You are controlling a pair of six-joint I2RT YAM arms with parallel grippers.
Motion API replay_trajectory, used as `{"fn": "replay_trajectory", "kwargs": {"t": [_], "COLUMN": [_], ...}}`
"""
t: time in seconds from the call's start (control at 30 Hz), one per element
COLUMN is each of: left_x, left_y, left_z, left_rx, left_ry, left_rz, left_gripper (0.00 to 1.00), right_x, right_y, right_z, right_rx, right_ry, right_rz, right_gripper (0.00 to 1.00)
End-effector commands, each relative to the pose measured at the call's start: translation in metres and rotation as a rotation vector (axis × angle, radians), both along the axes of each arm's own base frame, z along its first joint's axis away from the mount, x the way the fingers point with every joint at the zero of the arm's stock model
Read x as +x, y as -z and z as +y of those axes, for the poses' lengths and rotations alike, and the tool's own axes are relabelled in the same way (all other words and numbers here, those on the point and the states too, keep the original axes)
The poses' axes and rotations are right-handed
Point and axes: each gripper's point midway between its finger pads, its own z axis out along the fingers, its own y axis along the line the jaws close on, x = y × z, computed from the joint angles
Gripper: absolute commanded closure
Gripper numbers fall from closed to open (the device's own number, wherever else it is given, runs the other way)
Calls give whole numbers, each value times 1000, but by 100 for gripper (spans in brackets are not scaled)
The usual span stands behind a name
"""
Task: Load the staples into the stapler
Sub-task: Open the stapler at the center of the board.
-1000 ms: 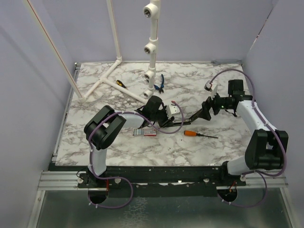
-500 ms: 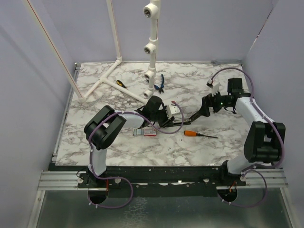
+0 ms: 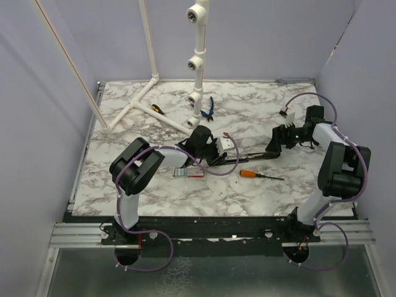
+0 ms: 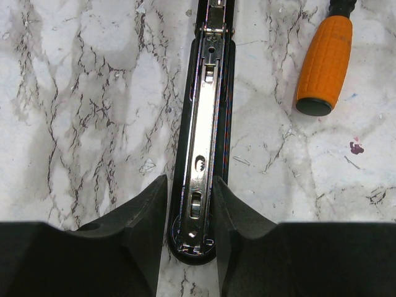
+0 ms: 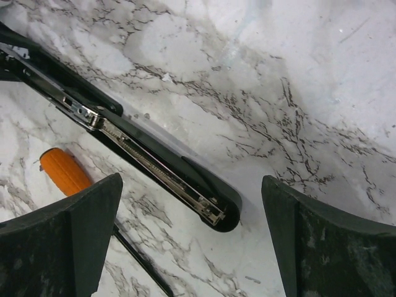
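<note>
The black stapler (image 3: 247,156) lies opened out flat on the marble table, its metal channel (image 4: 207,124) facing up. My left gripper (image 3: 218,158) is shut on it, with both fingers pressed against the sides of one rounded end (image 4: 190,185). The hinged half runs on to the right, and its far tip (image 5: 216,213) rests on the table. My right gripper (image 3: 278,143) hovers over that tip, open wide (image 5: 192,182) and touching nothing. The staples box (image 3: 189,172), white with red marking, lies on the table just left of my left gripper. No loose staple strip shows.
An orange-handled screwdriver (image 3: 247,174) lies just in front of the stapler, close to it in both wrist views (image 4: 325,62) (image 5: 62,170). White pipe fittings (image 3: 154,111), blue pliers (image 3: 207,108) and a small yellow-handled tool (image 3: 158,108) sit at the back.
The stapler's hinged half, raised at a slant before, now lies flat on the table. My right gripper has drawn back to the right, staying open. The left gripper has kept its hold.
</note>
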Motion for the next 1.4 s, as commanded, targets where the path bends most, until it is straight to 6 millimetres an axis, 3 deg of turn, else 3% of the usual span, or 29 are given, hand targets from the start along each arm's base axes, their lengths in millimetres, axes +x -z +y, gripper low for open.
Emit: {"fn": "replay_trajectory", "kwargs": {"t": [0.0, 0.1, 0.27, 0.53, 0.7, 0.8, 0.93, 1.07, 1.17, 1.27, 1.37], "left_x": [-6, -3, 3, 0, -6, -3, 2, 14, 26, 39, 46], "left_y": [23, 17, -7, -60, -84, -90, -98, -99, -105, -108, -110], "left_z": [15, 14, 14, 24, 54, 82, 123, 158, 185, 211, 227], "left_rx": [81, 73, 51, 4, 31, 68, 61, 37, -9, -26, -42], "left_ry": [-30, -36, -41, -27, -90, -188, -319, -447, -555, -657, -715], "left_rz": [24, 12, -55, -176, -220, -241, -270, -188, -141, -121, -102], "left_gripper": [64, 62, 37, 20, 17, 14, 1, 1, 1, 1, 1], "right_x": [-1, 0, 1, -8, -9, -9, -6, -25, -39, -41, -24], "right_y": [-15, -26, -58, -96, -135, -160, -181, -177, -169, -152, -117], "right_z": [12, 11, 15, 55, 64, 54, 48, 78, 106, 130, 154], "right_rx": [66, 48, 11, -86, -101, -145, -105, 55, 221, 327, 211], "right_ry": [-60, -74, -99, -191, -176, -105, 54, -70, -223, -347, -371], "right_rz": [-32, -88, -241, -439, -523, -594, -661, -580, -390, -245, -270], "right_gripper": [3, 3, 3, 0, 0, 0, 0, 0, 0, 0, 0]}}
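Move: The black stapler already lies opened flat; its middle is about 12 cm right of the left hand and 1 cm back or forward at most, with the left fingers at its near end. The staple box is some 16 cm left and 6 back of that hand, the blue stapler 13 left and 7 ahead. From the right hand, just above the far end, the black stapler's middle is about 14 cm left, 4 back and 5 below; the screwdriver 6 left, 13 back. The opened black stapler is left alone by both hands. The left fingers spread from about a third open to wide and come free of its left end; the hand rises some 11 cm, then sweeps about 20 cm left above the gap between staple box and blue stapler, swinging counter-clockwise. The right hand, still wide open, climbs about 18 cm with its fingers tipping up, drifts left, then sinks slightly and tips partly back down. ##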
